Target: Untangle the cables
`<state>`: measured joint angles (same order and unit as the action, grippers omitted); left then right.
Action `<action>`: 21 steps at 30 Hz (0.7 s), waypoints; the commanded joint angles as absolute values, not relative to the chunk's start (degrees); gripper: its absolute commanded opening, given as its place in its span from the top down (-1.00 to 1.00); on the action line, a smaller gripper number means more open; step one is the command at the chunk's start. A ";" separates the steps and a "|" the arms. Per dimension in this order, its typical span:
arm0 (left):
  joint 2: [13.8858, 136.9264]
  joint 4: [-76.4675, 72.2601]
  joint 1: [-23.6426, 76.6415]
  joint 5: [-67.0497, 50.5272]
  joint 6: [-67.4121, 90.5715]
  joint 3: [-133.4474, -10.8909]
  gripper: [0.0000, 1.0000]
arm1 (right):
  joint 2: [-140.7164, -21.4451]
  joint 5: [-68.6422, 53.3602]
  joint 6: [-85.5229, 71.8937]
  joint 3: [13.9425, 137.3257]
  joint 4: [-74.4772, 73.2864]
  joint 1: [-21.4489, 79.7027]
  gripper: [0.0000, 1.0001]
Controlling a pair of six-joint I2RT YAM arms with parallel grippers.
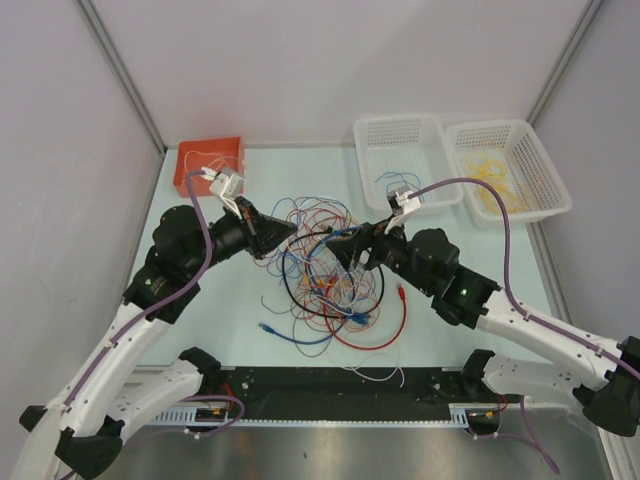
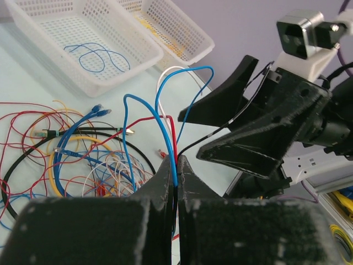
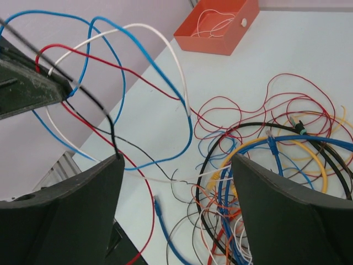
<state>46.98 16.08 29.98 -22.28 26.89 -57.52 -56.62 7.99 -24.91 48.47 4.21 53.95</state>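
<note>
The cables (image 1: pixel 330 275) lie in a loose heap of red, blue, orange, white, yellow and black wires mid-table, also seen in the left wrist view (image 2: pixel 83 160) and the right wrist view (image 3: pixel 265 182). My left gripper (image 1: pixel 290 232) is shut on a few strands lifted off the heap. Blue, red and black wires run up out of its pinched tips (image 2: pixel 177 161). My right gripper (image 1: pixel 338 246) faces it closely with its jaws wide open (image 3: pixel 176 157). A thin black wire (image 3: pixel 105 113) drapes onto the tip of its left finger (image 3: pixel 113 165). Nothing is clamped between its fingers.
An orange box (image 1: pixel 190 185) with white wires sits at the back left. Two white baskets stand at the back right. One basket (image 1: pixel 400 122) holds a blue wire and the other (image 1: pixel 520 125) holds yellow ones. A black rail (image 1: pixel 330 385) runs along the near edge.
</note>
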 commanded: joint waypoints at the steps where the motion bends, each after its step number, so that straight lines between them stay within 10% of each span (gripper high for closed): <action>1: 45.27 12.48 29.71 -24.43 27.16 -56.34 1.00 | -58.97 4.40 -26.27 51.42 11.59 51.95 -0.56; 15: 44.91 12.74 29.71 -24.09 26.72 -54.84 0.92 | -59.60 5.79 -26.72 51.42 11.61 50.54 1.00; 21: 45.79 22.92 29.71 -4.25 26.98 -56.34 -0.93 | -54.06 13.69 -21.55 56.67 0.37 48.53 1.00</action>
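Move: The blue cable hangs in a loop about 2 cm ahead of the right hand and 1 cm to its left, level with it; from the left hand, which grips it in a bundle, that stretch is some 11 cm to the right, straight across and 3 cm lower. The cable pile lies 10 cm ahead of the right hand, 3 cm left and roughly 25 cm below; the red plug is 3 cm ahead and 13 cm right, equally low. Right hand edges about 2 cm forward and pinches the blue cable; left fingers then open, releasing the bundle. ##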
